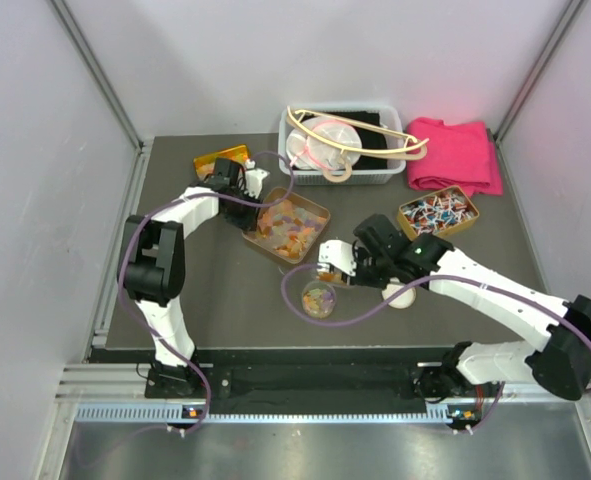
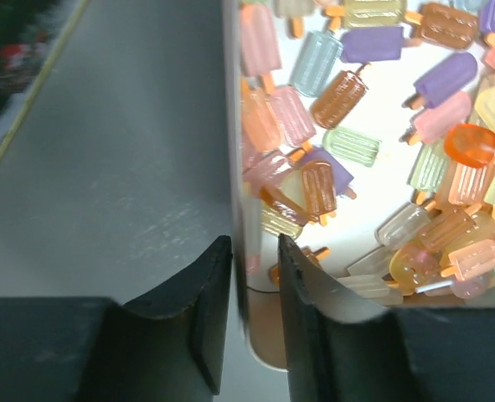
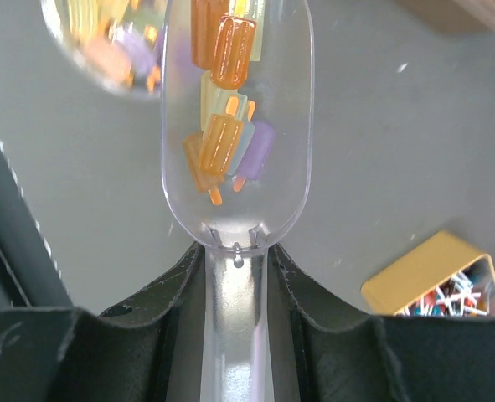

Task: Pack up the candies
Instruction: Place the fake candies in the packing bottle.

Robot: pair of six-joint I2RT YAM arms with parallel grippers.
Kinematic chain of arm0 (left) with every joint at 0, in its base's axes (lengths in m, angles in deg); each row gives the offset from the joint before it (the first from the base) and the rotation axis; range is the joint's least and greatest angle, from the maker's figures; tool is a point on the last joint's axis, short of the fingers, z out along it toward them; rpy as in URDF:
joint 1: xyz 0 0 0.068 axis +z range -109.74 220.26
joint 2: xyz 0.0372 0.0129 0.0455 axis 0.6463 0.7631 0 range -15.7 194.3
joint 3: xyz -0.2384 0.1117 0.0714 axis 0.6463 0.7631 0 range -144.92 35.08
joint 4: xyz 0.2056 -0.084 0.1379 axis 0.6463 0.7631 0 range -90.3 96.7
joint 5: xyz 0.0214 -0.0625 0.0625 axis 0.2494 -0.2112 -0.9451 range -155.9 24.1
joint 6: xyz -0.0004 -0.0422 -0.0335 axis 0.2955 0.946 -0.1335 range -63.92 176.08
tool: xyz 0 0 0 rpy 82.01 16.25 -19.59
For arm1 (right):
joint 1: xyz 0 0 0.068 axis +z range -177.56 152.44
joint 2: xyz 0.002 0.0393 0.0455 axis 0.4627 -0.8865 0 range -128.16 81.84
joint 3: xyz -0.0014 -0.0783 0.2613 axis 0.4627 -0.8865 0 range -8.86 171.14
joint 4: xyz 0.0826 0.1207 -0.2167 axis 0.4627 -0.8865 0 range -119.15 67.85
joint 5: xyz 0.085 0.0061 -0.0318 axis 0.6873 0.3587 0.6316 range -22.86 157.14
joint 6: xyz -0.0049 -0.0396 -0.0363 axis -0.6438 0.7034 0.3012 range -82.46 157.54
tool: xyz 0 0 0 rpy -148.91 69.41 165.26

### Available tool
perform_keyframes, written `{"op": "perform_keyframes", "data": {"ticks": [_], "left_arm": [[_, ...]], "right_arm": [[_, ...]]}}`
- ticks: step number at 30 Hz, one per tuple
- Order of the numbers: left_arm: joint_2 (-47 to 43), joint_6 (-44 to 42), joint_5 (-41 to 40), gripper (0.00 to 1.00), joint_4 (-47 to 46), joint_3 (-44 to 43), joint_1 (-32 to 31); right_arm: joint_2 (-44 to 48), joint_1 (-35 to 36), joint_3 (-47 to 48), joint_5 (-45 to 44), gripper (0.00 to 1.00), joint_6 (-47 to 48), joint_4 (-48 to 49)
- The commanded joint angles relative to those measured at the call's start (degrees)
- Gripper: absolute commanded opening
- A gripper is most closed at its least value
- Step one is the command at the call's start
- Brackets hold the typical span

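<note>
The candies (image 1: 287,222) are small translucent ice-lolly-shaped gummies in orange, pink, purple and pale colours, filling a tan tray (image 1: 321,207). My left gripper (image 1: 250,195) stands at the tray's left side. In the left wrist view its jaws (image 2: 255,247) straddle the tray wall (image 2: 234,167) with a gap showing, open, one finger outside and one inside beside the candies (image 2: 381,126). My right gripper (image 3: 236,251) is shut on the handle of a clear scoop (image 3: 289,126) holding several candies (image 3: 222,142). The scoop (image 1: 330,255) hangs beside a small clear cup (image 1: 318,297) with candies in it.
A tin of twist-wrapped sweets (image 1: 438,212) sits right of the tray, a pink cloth (image 1: 455,155) behind it. A clear bin (image 1: 375,178) with clothes hangers and a lid stands at the back. An orange tin (image 1: 220,158) lies back left, and a pale round object (image 1: 400,296) lies under the right arm.
</note>
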Motion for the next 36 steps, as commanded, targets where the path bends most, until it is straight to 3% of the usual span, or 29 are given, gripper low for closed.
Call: {"op": "perform_keyframes", "data": {"ticks": [1, 5, 9, 16, 23, 36], "left_arm": [[0.56, -1.9, 4.26, 0.41, 0.75, -2.92, 0.14], [0.48, -2.17, 5.32, 0.49, 1.28, -3.36, 0.14], [0.04, -2.17, 6.02, 0.66, 1.19, -3.45, 0.14], [-0.75, -3.14, 7.6, 0.85, 1.81, -3.18, 0.58], [-0.93, -3.23, 9.54, 0.91, 2.59, -4.15, 1.64], [-1.63, -3.31, 10.16, 0.93, 4.09, -5.91, 3.13]], "right_arm": [[4.11, 2.16, -0.65, -4.63, 0.0, 3.24, -3.67], [4.47, 3.32, -0.56, -7.98, 0.0, 4.64, -5.78], [3.24, 4.89, 0.14, -10.54, 0.0, 6.4, -7.62], [1.22, 8.24, 1.81, -14.05, 0.0, 8.25, -8.51], [-1.68, 10.61, 4.27, -17.92, 0.0, 10.27, -8.24], [-5.73, 15.0, 6.74, -23.63, 0.0, 13.79, -8.68]]}}
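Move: The scoop of candies is already in the right hand, its bowl reaching out to the left; the packing bottle stands about 8 cm to that hand's left, 1 cm back and 9 cm below. The candy bin is some 18 cm ahead and 13 cm left of the same hand, the bottle's lid 11 cm right and 2 cm ahead. From the left hand, at the bin's rim, the bin's middle lies 9 cm right and 1 cm ahead, the bottle 15 cm right and 20 cm back. The loaded scoop is tipped bowl-end down over the bottle and swung counter-clockwise, the right wrist turning some 30 degrees while its fingers keep their hold; that hand drifts about 3 cm right and a little back, then returns nearly all the way. Around the bin's rim the left fingers spread nearly wide open, shift slightly right and back, then rise about 2 cm. ##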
